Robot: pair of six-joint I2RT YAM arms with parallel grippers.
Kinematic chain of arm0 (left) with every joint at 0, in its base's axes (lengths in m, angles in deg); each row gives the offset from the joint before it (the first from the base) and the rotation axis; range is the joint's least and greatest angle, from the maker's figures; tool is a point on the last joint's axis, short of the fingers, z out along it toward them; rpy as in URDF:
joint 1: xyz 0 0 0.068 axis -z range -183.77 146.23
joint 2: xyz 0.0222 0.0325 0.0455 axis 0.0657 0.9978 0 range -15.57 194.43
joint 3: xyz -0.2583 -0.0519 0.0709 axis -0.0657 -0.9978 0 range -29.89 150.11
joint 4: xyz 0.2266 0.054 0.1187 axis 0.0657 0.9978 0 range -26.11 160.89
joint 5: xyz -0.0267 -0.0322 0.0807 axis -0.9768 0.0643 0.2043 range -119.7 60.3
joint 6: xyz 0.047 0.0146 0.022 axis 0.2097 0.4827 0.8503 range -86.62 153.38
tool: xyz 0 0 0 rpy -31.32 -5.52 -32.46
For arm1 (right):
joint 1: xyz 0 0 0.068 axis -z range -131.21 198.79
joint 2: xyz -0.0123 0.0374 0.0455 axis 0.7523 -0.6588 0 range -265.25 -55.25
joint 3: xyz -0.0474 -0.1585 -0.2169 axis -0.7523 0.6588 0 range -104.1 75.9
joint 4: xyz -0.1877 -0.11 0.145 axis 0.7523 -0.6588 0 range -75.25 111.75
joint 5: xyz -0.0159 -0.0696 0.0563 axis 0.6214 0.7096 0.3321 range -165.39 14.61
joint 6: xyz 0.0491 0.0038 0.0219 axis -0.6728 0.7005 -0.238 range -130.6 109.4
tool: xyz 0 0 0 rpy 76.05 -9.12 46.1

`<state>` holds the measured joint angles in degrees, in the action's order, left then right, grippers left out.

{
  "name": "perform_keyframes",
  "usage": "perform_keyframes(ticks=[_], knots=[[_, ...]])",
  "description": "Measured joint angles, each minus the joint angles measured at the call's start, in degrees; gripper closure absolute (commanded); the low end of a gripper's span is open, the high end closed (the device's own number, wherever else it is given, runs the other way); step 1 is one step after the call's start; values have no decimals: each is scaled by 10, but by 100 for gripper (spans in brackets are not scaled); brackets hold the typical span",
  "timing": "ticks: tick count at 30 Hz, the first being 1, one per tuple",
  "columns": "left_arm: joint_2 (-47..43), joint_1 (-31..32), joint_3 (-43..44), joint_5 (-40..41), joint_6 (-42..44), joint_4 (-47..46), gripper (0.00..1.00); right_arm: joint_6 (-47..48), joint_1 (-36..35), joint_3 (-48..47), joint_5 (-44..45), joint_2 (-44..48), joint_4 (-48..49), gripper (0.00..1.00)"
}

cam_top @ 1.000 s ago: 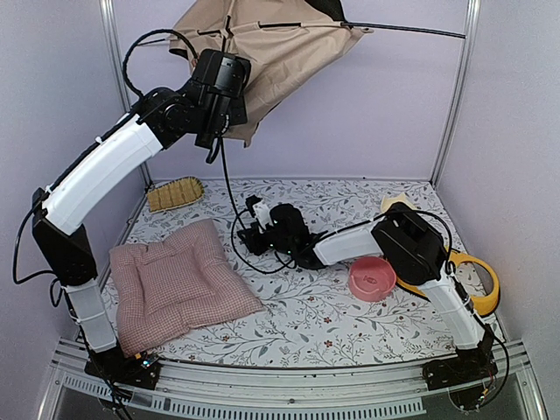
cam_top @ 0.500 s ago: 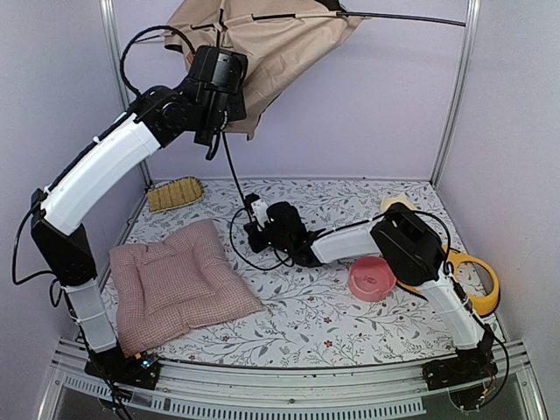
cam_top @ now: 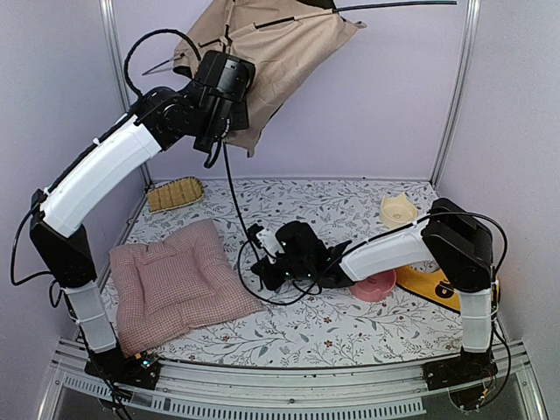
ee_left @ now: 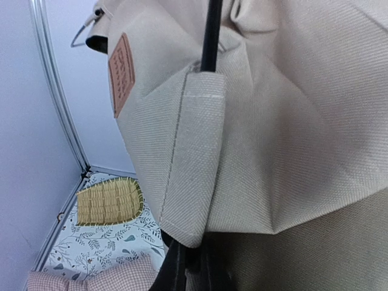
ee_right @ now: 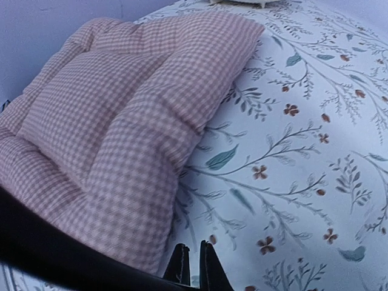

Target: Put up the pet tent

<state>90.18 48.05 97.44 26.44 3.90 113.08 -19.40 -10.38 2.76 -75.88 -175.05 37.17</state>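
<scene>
The pet tent [cam_top: 280,44], beige fabric with a thin black pole [cam_top: 394,5], hangs high against the back wall. My left gripper [cam_top: 234,122] is raised to its lower edge and shut on it. In the left wrist view the fabric [ee_left: 273,121] fills the frame, with a brown label patch [ee_left: 121,73] and a black pole [ee_left: 211,36] running down to my jaws [ee_left: 194,267], which the cloth mostly hides. My right gripper [cam_top: 262,262] is low over the table, shut on a thin black pole that runs down from the tent, just right of the pink checked cushion [ee_right: 121,109].
The cushion [cam_top: 179,280] lies front left. A straw mat [cam_top: 175,192] is at the back left. A pink bowl [cam_top: 378,284], a cream bowl [cam_top: 397,210] and a yellow object [cam_top: 429,284] sit on the right. A black cable [cam_top: 232,201] hangs from the left arm.
My right gripper has shut and moved nearer, from mid-table to beside the cushion's right edge. The tent has tipped a little, its pole end rising at the right.
</scene>
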Motion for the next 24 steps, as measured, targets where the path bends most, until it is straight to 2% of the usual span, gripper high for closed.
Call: perform_keyframes(ticks=[8,15,24], knots=[[-1,10,-46,-18,-61,51,100,-59,-52,89,-57,70,-25,100],[-4,12,-92,-21,-105,57,100,-110,-74,137,-90,104,-27,100],[-4,41,-101,-31,-169,101,100,-129,-105,191,-83,158,-51,100]])
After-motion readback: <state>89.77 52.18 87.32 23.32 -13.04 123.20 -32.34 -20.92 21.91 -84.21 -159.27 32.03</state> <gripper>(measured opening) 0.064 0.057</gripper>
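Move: The right hand already pinches the tent pole near its lower end; the front table edge lies about 20 cm back and 8 cm below. From it the cushion's middle is some 19 cm left and 3 ahead, the pink bowl 27 cm right and 3 ahead. The left hand holds the pole high up by the tent's corner sleeve, with the pole's lower end some 10 cm back, 9 right and 38 below. Right hand drags the pinched pole end back about 15 cm past the cushion; left lowers the tent 9 cm. ##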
